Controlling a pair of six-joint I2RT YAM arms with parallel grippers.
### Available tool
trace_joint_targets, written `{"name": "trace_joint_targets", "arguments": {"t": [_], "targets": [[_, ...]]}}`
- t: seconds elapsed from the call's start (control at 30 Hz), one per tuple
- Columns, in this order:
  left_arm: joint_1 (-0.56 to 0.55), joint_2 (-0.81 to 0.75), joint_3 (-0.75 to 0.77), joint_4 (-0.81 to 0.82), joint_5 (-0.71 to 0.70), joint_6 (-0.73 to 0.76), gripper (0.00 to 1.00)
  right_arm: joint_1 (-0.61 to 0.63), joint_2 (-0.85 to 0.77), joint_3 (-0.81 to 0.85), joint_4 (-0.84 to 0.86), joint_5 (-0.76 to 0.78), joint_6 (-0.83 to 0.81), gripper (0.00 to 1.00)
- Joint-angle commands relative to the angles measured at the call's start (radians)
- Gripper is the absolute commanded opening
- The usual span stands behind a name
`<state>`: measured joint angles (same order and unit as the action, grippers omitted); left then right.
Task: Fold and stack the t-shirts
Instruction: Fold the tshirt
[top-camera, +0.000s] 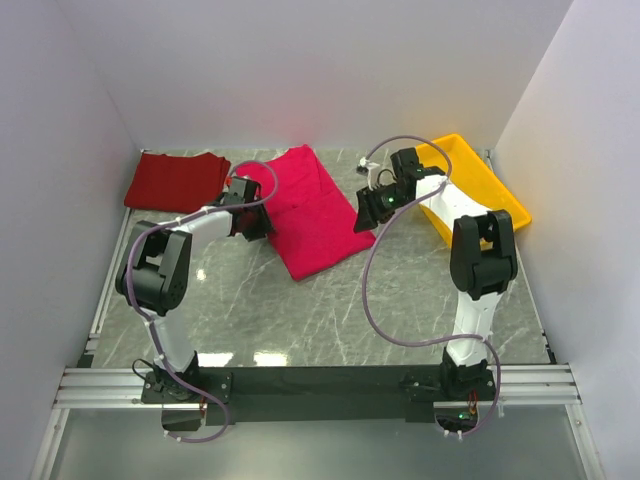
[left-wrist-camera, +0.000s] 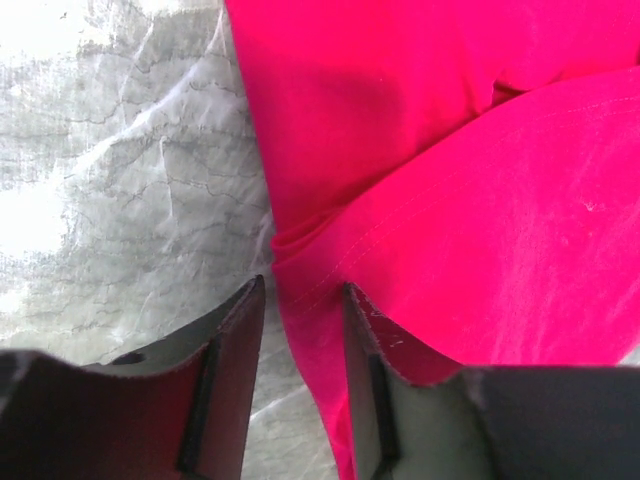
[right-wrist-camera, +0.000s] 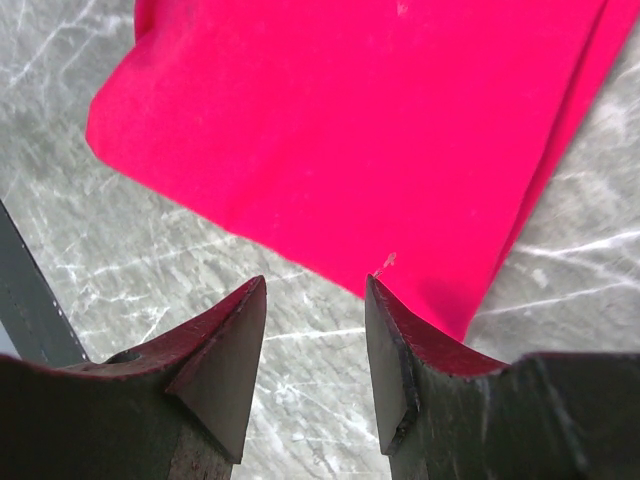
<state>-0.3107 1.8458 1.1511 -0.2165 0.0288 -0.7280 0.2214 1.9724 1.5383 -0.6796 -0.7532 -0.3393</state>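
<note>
The bright crimson t-shirt (top-camera: 310, 205) lies partly folded on the marble table, mid-back. The darker maroon t-shirt (top-camera: 175, 180) lies folded at the back left. My left gripper (top-camera: 257, 222) is low at the crimson shirt's left edge. In the left wrist view it (left-wrist-camera: 303, 285) is open, and the hemmed edge of the crimson shirt (left-wrist-camera: 420, 200) runs into the gap between the fingers. My right gripper (top-camera: 366, 215) is at the shirt's right edge. It (right-wrist-camera: 316, 280) is open over bare table, and the crimson shirt (right-wrist-camera: 340, 130) starts just beyond its tips.
A yellow plastic tray (top-camera: 495, 190) stands at the back right, close behind the right arm. White walls close in the table on the left, back and right. Grey marble table (top-camera: 330, 310) shows between the shirts and the arm bases.
</note>
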Motion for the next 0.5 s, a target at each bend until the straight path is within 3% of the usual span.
{"name": "trace_joint_targets", "arguments": {"t": [0.0,0.23,0.33,0.47], "targets": [[0.004,0.015,0.047,0.006,0.000,-0.017,0.41,-0.008,-0.076,-0.027,0.011,-0.023,-0.015,0.51],[0.013,0.046,0.075,0.020,0.031,-0.005,0.19,-0.011,-0.112,-0.072,0.008,-0.035,-0.018,0.51],[0.019,0.046,0.085,0.023,0.034,0.006,0.03,-0.017,-0.125,-0.084,0.005,-0.037,-0.023,0.50],[0.025,0.023,0.087,0.037,0.017,0.047,0.01,-0.019,-0.153,-0.112,0.002,-0.020,-0.043,0.50]]}}
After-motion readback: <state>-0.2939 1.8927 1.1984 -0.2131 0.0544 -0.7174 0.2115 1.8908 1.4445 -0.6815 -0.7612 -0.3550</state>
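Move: The pink t-shirt's left edge, at the crease where its layers meet, is only about 1 cm ahead of the left fingertips and about 1 cm below them. The shirt's near corner is roughly 11 cm back and 6 cm right of that hand; the dark red folded shirt is 15 cm ahead and 18 cm left. From the right hand, the pink shirt's right corner is about 2 cm ahead, 3 cm right and 7 cm below. Easing forward a little over 1 cm, almost level along the pink shirt's left edge, the left hand closes its fingers from nearly half open to shut, pinching the cloth at the crease. Meanwhile the right hand, still half open and above the table, draws back about 2 cm and slightly right, its fingers holding nothing. ##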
